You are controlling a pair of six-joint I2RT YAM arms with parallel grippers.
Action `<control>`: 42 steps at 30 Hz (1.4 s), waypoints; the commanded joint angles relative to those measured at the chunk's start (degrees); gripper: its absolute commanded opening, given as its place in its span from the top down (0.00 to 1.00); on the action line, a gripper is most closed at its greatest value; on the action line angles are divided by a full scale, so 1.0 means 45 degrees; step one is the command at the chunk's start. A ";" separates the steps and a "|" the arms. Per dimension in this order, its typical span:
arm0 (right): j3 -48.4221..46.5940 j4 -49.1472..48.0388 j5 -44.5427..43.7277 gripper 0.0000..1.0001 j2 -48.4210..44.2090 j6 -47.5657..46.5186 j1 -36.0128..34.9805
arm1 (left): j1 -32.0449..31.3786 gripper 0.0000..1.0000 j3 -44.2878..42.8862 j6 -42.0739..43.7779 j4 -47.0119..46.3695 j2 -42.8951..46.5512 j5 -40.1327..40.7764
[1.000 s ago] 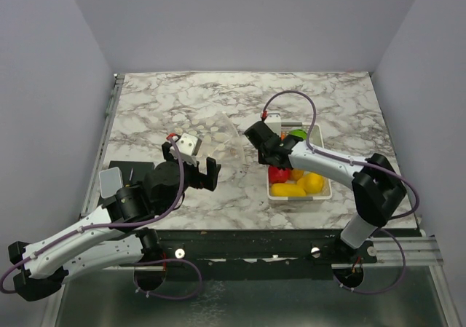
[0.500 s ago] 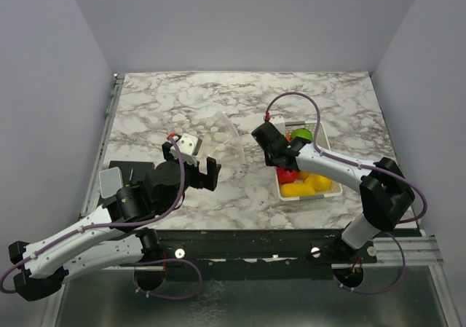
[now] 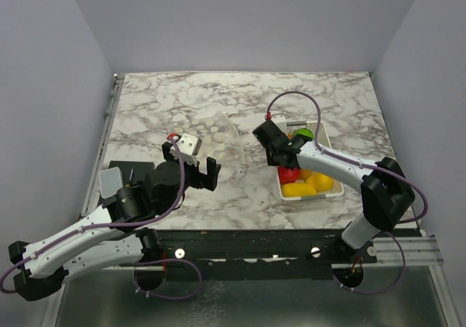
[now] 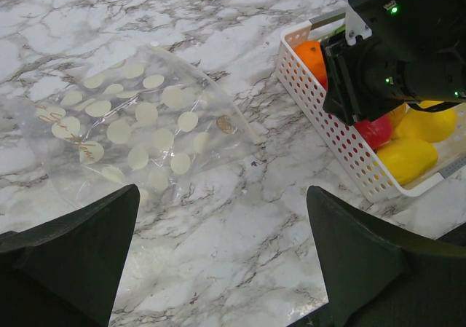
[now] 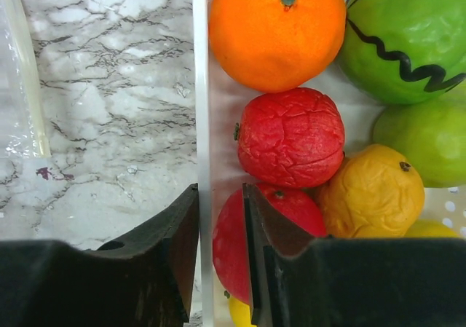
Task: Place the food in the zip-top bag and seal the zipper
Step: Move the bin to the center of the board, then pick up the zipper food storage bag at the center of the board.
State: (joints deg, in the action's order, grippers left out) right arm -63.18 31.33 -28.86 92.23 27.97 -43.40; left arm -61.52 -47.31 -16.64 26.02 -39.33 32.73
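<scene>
The food lies in a white perforated tray: an orange, a green ball with a dark stripe, a wrinkled red fruit, a yellow one and another red one. My right gripper straddles the tray's left wall, jaws slightly parted, one finger outside and the other inside against that red fruit. The zip-top bag lies flat and holds no food, left of the tray, its zipper facing it. My left gripper hangs wide open over bare marble near the bag.
From above, the tray sits at the right front of the marble table and the bag near the middle. A grey pad lies at the left edge. Grey walls surround the table.
The right gripper, shut on the tray's wall, slid the tray a little right and turned it. Its jaws have now parted from the wall. The left arm has not moved.
</scene>
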 commanded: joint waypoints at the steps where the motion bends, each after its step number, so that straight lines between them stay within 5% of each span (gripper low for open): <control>1: -0.0981 0.0893 -0.0070 0.64 -0.0380 -0.0009 0.0044 | -0.0002 0.01 0.0104 -0.0005 0.0097 0.0059 0.0353; 14: -0.2951 0.0490 0.2081 0.40 -0.0778 -0.0104 -0.0165 | 0.0003 0.01 0.0112 0.0046 0.0115 0.0108 0.0383; 31: -0.4657 -0.0962 0.3927 0.09 0.2152 0.1064 -0.0178 | 0.0004 0.01 0.0137 0.0034 0.0116 0.0294 0.0459; 42: -0.5101 -0.1323 0.4359 0.02 0.3680 0.1618 0.0022 | -0.0002 0.01 0.0124 0.0043 0.0116 0.0346 0.0517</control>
State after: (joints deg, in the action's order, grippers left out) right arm -84.49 27.11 -11.09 106.78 33.45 -43.79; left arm -61.52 -47.31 -16.62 26.09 -38.44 33.58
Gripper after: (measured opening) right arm 0.976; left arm 0.989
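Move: The zip-top bag lies flat beyond the bin, its right-hand edge strip about 14 cm to the right hand's left, 9 cm ahead and 5 cm below; the bag's middle is some 8 cm farther left. The bin's middle is about 10 cm to the hand's right, roughly level ahead, with the orange 9 cm ahead and 4 cm right. From the left hand that edge is about 13 cm ahead, 9 cm right and 21 cm below. The bin's left wall, already loosely between the part-open fingers, is left behind as the right hand rises about 10 cm clear of it while swinging left and somewhat forward. The hand then sinks again towards the bag's right-hand edge, some 13 cm left in all, rolling about 20 degrees left side up and opening its fingers wide. ##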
